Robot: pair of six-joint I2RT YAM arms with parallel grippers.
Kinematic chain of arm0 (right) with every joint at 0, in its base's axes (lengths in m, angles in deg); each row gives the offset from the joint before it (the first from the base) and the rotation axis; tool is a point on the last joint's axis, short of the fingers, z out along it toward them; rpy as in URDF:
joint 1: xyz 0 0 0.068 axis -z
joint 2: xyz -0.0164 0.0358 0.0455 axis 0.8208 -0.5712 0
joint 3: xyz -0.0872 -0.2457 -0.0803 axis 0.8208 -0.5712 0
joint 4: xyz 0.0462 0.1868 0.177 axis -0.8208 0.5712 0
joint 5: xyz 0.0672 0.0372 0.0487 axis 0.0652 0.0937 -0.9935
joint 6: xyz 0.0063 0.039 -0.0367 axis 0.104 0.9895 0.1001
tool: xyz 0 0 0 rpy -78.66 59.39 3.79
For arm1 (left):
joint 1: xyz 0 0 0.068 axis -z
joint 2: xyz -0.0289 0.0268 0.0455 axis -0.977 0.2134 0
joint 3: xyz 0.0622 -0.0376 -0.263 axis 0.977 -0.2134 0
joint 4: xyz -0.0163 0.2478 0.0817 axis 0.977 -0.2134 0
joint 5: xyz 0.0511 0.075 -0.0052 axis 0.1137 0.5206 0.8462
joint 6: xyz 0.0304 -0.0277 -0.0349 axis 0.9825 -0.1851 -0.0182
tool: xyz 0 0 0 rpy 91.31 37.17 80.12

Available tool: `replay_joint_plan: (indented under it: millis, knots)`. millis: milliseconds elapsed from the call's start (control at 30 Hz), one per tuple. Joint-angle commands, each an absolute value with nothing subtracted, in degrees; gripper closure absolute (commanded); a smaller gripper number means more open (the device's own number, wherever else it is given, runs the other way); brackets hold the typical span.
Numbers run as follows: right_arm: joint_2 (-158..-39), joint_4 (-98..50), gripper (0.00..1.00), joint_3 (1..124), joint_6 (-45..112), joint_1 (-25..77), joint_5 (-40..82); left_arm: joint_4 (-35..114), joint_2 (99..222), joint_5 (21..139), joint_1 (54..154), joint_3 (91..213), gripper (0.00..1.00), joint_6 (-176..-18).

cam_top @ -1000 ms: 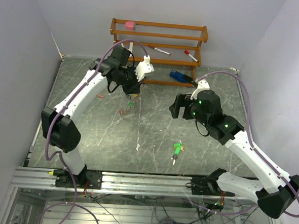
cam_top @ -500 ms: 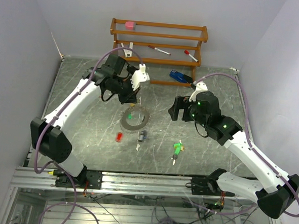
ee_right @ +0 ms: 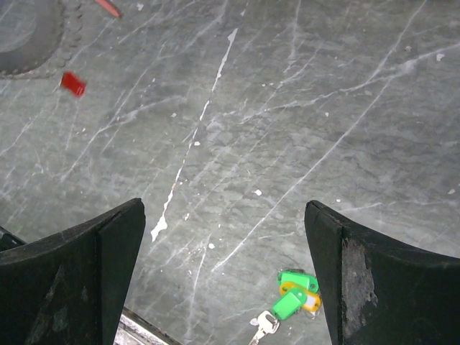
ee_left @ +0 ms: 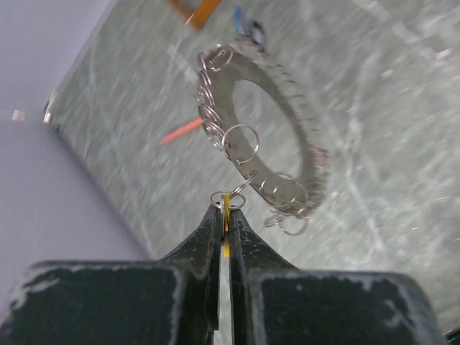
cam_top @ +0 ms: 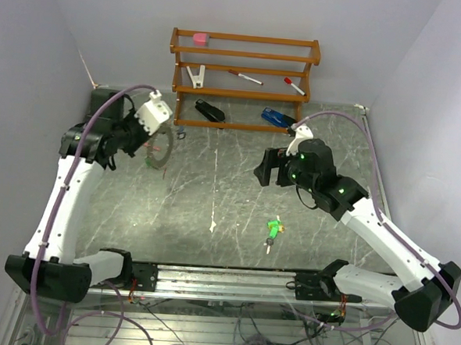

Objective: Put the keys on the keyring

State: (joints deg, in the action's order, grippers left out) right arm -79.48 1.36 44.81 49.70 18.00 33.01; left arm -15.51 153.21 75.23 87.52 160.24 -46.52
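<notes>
The keyring, a wide silvery ring hung with many small split rings, dangles off the table. My left gripper is shut on a yellow tag and a small ring at its lower edge. In the top view the left gripper holds the keyring over the table's left side. A bunch of keys with green and yellow tags lies flat near the front edge, and shows in the top view as the keys. My right gripper hovers above the table, open, with nothing between its fingers; the keys lie below its right finger.
A wooden rack stands at the back with red-capped pens, a pink item, a black item and a blue item. A red tag hangs at the right wrist view's upper left. Walls close in both sides.
The left arm has swung far out to the left, carrying the keyring from the table's middle to the left side. The right gripper has barely shifted and stays open.
</notes>
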Motion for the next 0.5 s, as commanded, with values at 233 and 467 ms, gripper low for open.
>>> replay_joint_plan:
  millis: [233, 467]
  knots:
    - [-82.8, -2.0, 0.08, 45.9, 48.0, 18.3, 28.8, -10.4, 148.7, 91.4, 73.0, 151.7, 0.93, -37.5]
    - [-83.4, -1.7, 0.07, 45.9, 47.7, 18.3, 28.1, -9.8, 146.3, 97.7, 68.7, 148.0, 0.93, -28.5]
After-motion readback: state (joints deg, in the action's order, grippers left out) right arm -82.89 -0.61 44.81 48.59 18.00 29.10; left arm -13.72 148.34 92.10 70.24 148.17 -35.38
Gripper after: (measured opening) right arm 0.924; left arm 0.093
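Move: Off to the left hand's left lies the bare strip of table that the keyring is being carried over, roughly 15 cm left, 3 cm back and 27 cm below. The orange pencil is about 18 cm ahead of this hand, 11 cm to its left and 27 cm below. From the open right hand, the loose keys on the table are some 9 cm back, 5 cm to its right and 22 cm below. Swinging about 15 cm to the left and sinking some 5 cm, the left hand carries the keyring out towards the left wall, drawing slightly back late on. Its wrist turns counter-clockwise and rolls left side up, some 30 degrees in all, while the shut fingers keep their pinch on the ring's edge. The open right hand eases only about 2 cm left and down. ##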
